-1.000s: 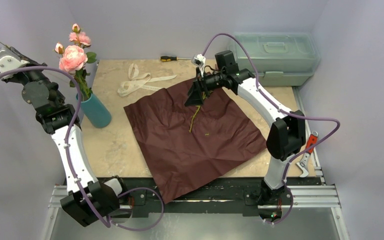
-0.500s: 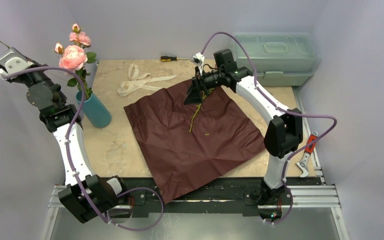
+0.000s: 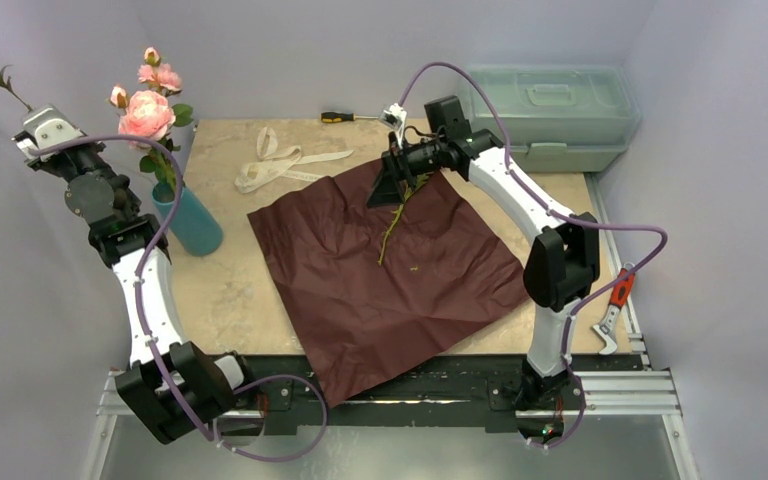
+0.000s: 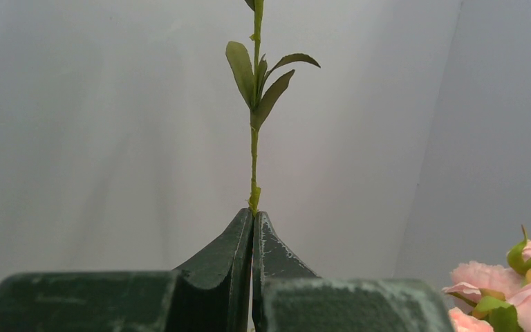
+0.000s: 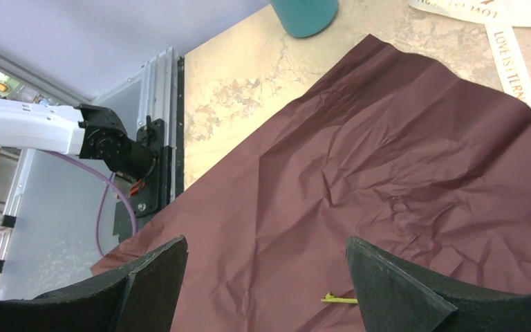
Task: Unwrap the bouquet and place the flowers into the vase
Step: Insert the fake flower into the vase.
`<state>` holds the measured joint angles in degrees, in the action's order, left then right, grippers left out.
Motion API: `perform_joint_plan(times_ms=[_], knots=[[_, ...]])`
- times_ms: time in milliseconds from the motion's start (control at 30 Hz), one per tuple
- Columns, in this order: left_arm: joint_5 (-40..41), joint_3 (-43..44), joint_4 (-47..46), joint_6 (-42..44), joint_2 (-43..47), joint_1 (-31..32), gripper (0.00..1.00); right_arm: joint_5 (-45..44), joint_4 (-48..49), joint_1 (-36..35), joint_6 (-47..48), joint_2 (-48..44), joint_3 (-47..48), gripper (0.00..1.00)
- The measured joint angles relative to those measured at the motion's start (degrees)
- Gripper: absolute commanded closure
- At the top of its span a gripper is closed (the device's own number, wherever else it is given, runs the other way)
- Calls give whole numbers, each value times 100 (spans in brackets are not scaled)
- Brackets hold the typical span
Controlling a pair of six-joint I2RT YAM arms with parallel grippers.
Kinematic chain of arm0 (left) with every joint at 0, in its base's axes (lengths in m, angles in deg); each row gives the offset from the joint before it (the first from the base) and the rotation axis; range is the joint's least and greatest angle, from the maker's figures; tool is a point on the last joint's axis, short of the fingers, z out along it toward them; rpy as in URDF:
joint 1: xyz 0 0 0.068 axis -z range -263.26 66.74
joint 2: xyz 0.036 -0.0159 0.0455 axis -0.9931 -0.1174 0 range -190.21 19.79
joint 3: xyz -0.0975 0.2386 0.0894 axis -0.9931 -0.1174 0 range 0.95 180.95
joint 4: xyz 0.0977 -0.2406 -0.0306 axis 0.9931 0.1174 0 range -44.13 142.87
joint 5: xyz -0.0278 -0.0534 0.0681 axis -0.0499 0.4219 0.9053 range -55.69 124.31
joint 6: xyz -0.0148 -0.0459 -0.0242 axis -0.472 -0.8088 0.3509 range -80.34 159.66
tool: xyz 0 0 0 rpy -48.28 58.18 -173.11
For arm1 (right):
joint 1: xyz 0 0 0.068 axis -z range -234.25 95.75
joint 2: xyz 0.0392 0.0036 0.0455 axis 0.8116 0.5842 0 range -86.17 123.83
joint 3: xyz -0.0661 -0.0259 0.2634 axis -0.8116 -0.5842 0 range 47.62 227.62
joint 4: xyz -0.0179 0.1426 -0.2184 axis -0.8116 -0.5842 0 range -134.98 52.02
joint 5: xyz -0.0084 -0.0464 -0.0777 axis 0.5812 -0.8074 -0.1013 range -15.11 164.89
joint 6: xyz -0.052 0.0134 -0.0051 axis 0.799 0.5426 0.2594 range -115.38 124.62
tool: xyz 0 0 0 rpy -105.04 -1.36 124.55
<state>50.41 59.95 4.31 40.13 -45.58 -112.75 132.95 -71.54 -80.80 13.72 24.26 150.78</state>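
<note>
The maroon wrapping paper (image 3: 390,275) lies spread flat on the table. The teal vase (image 3: 192,222) stands at the left with pink roses (image 3: 146,115) in it. My left gripper (image 3: 32,125) is raised left of the roses, shut on a thin green leafy stem (image 4: 254,138) that points upward. The roses' blooms (image 4: 498,290) show low on the right in the left wrist view. My right gripper (image 3: 390,190) hovers open over a bare green stem (image 3: 392,225) lying on the paper (image 5: 359,159). Only that stem's tip (image 5: 339,299) shows between the open fingers (image 5: 266,252).
Cream ribbon (image 3: 280,165) lies behind the paper, with a screwdriver (image 3: 345,117) beyond it. A pale green toolbox (image 3: 550,115) stands at the back right. A red-handled wrench lies by the right rail. The vase's base (image 5: 304,14) shows at the top of the right wrist view.
My left arm has lowered slightly, carrying the leafy stem with it. The right gripper has barely shifted and stays open over the paper.
</note>
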Motion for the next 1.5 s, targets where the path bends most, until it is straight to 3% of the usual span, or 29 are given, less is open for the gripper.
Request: perform_joint_plan(times_ms=[233, 467, 933, 1000, 1067, 1133, 1500], knots=[[-129, -144, 164, 372, 9, -2, 100, -2, -120, 15, 70, 9, 131, 11], [-841, -566, 1043, 514, 181, -2, 100, -2, -203, 55, 107, 9, 131, 11], [-1552, -640, 1923, -310, -494, -2, 100, -2, -225, 74, 105, 9, 131, 11], [-1604, -640, 2079, -444, -562, -2, 92, -2, -227, 81, 105, 9, 131, 11], [-1644, -629, 2214, -518, -590, -2, 74, -2, -229, 92, 105, 9, 131, 11], [-1711, -595, 2413, -588, -588, -2, 64, -2, -232, 109, 105, 9, 131, 11], [-1805, 306, 4199, -669, -264, -2, 40, -2, -212, 122, 107, 9, 125, 11]])
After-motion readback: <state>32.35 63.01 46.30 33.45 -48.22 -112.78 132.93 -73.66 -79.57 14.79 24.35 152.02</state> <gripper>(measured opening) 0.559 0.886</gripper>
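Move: Ahead of the left hand, which holds the flower stem, the vase stands about 7 cm farther out and 8 cm to the right, its middle some 37 cm below. The big pink rose already in the vase is roughly 11 cm ahead, 11 cm right and 7 cm lower; the ribbon lies on the table about 25 cm ahead and 27 cm right. From the idle right hand the vase is about 48 cm left, 2 cm farther out and 12 cm lower. Sinking about 20 cm towards the vase with the stem still pinched, the left hand also goes some 7 cm forward and drifts right, tipping down about 30 degrees and swinging clockwise to bring the stem upright. At the bottom the fingers open to about half and let go; the hand then rises 3 cm and eases back. ##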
